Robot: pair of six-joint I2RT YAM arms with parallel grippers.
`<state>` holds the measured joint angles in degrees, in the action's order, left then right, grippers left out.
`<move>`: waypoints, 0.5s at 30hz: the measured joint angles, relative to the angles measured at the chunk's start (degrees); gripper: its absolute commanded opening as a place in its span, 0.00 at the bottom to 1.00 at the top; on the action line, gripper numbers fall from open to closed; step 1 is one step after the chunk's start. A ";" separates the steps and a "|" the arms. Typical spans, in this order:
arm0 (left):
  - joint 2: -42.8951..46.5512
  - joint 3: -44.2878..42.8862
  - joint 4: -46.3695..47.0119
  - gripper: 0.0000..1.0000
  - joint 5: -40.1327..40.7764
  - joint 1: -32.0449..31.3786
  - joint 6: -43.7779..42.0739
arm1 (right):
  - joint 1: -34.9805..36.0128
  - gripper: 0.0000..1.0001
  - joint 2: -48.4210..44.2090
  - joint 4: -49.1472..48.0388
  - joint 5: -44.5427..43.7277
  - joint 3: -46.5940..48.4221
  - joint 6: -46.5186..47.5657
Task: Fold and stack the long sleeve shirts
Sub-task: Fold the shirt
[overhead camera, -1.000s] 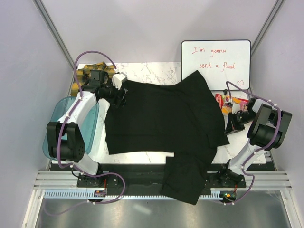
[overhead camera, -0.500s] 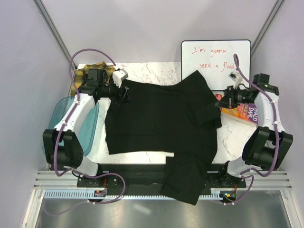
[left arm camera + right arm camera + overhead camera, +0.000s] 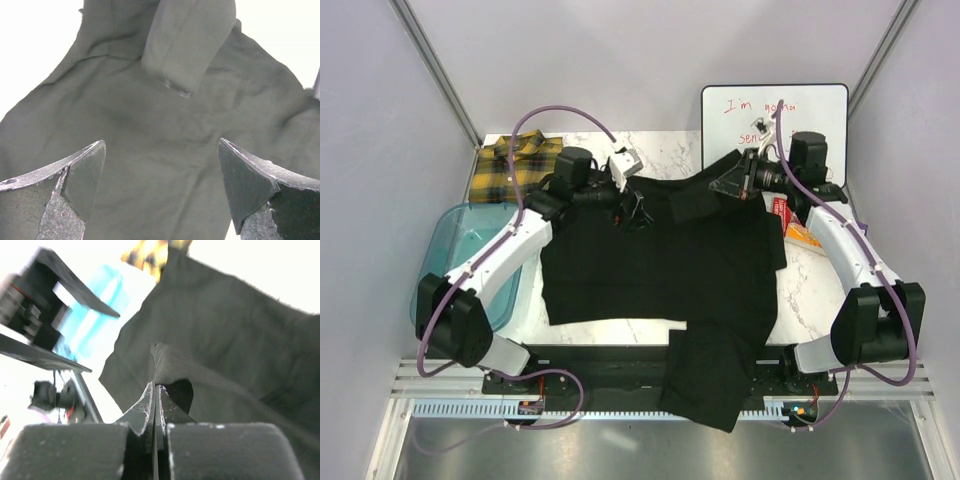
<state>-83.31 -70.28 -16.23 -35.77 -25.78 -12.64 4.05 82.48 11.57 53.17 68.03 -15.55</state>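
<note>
The black long sleeve shirt (image 3: pixel 660 265) lies spread over the marble table, with one sleeve (image 3: pixel 710 375) hanging off the near edge. My left gripper (image 3: pixel 635 207) hovers open over its back left part. In the left wrist view the gripper (image 3: pixel 161 144) has wrinkled black cloth (image 3: pixel 150 115) below it and nothing between the fingers. My right gripper (image 3: pixel 728 184) is shut on a raised fold at the shirt's back right. The right wrist view shows the gripper (image 3: pixel 154 388) pinching that black fold (image 3: pixel 167 365). The yellow-and-black plaid shirt (image 3: pixel 510 165) sits folded at the back left corner.
A translucent blue tub (image 3: pixel 460 265) stands at the table's left edge, also seen in the right wrist view (image 3: pixel 95 305). A whiteboard (image 3: pixel 820 125) with red writing leans at the back right. Books lie right of the black shirt.
My left gripper slid right along the shirt's back edge and opened wider. My right gripper, already shut on the shirt's right part, lifted it and swung it left and toward the back.
</note>
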 measured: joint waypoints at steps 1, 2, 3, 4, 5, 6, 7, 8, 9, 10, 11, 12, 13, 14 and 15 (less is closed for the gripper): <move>-0.85 -0.61 -0.15 0.97 1.16 -0.44 -0.46 | 0.02 0.00 0.04 -1.11 -0.70 0.81 -1.27; -1.73 -1.49 -0.50 0.95 2.34 -0.37 -1.46 | -0.07 0.00 0.09 -2.05 -1.53 2.14 -2.49; -3.06 -2.97 -0.83 0.88 3.65 0.26 -3.06 | -0.22 0.00 0.09 -3.08 -2.47 3.72 -3.50; -5.03 -5.22 -1.07 0.85 4.83 1.70 -5.68 | -0.33 0.00 0.07 -4.48 -3.43 5.70 -4.50; -6.64 -7.10 -1.03 0.81 5.49 3.32 -7.34 | -0.44 0.00 -0.02 -5.40 -4.17 6.99 -5.03; -8.92 -10.03 -1.70 0.77 5.11 5.51 -9.44 | -0.50 0.00 -0.04 -6.08 -5.03 8.22 -5.57; -12.04 -13.94 -2.21 0.77 3.89 8.50 -11.67 | -0.55 0.00 -0.20 -7.06 -6.05 9.51 -6.19; -15.12 -18.10 -2.86 0.77 2.86 11.52 -13.73 | -0.61 0.00 -0.44 -8.04 -7.17 10.75 -6.91; -18.51 -22.62 -3.52 0.77 1.99 14.58 -16.06 | -0.72 0.00 -0.66 -8.46 -7.98 11.54 -7.37; -21.57 -26.43 -4.33 0.78 1.70 17.03 -18.88 | -0.81 0.00 -0.96 -9.05 -8.81 12.39 -7.98; -24.39 -30.05 -5.35 0.79 1.60 19.41 -22.03 | -0.94 0.00 -1.22 -9.40 -9.66 13.25 -8.59; -26.67 -32.48 -6.10 0.78 1.66 21.38 -25.05 | -1.05 0.00 -1.42 -9.62 -10.49 14.10 -9.09; -28.00 -33.59 -6.75 0.78 1.81 22.45 -27.63 | -1.27 0.00 -1.64 -9.99 -11.54 14.86 -9.62; -29.44 -34.40 -7.85 0.78 2.21 23.21 -30.64 | -1.51 0.00 -1.86 -10.34 -12.39 15.50 -10.10; -30.73 -34.91 -8.59 0.78 2.47 23.43 -33.20 | -1.75 0.00 -2.10 -10.64 -13.33 16.06 -10.47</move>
<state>-114.04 -105.19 -24.82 -33.30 -2.35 -45.84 2.31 80.38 0.93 39.83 84.09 -26.02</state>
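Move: The shirt's far left corner, the left hand's mark, lies about 28 cm ahead, 18 cm left and 22 cm below the left hand; the plaid shirt is about 16 cm farther left, level with it. The right hand already holds the sleeve end up; the shirt's far edge lies some 24 cm ahead and 26 cm below that hand, about straight ahead, and the whiteboard's middle some 41 cm ahead, 27 cm right. Still pinching the sleeve end, the right hand lifts it about 16 cm higher, easing 5 cm forward as its fingertips tilt up and the hand turns clockwise. The empty left hand sweeps quickly forward and left, nearly 30 cm in all and roughly level, towards the shirt's far left corner, its open fingers closing slightly and touching nothing at the end. ##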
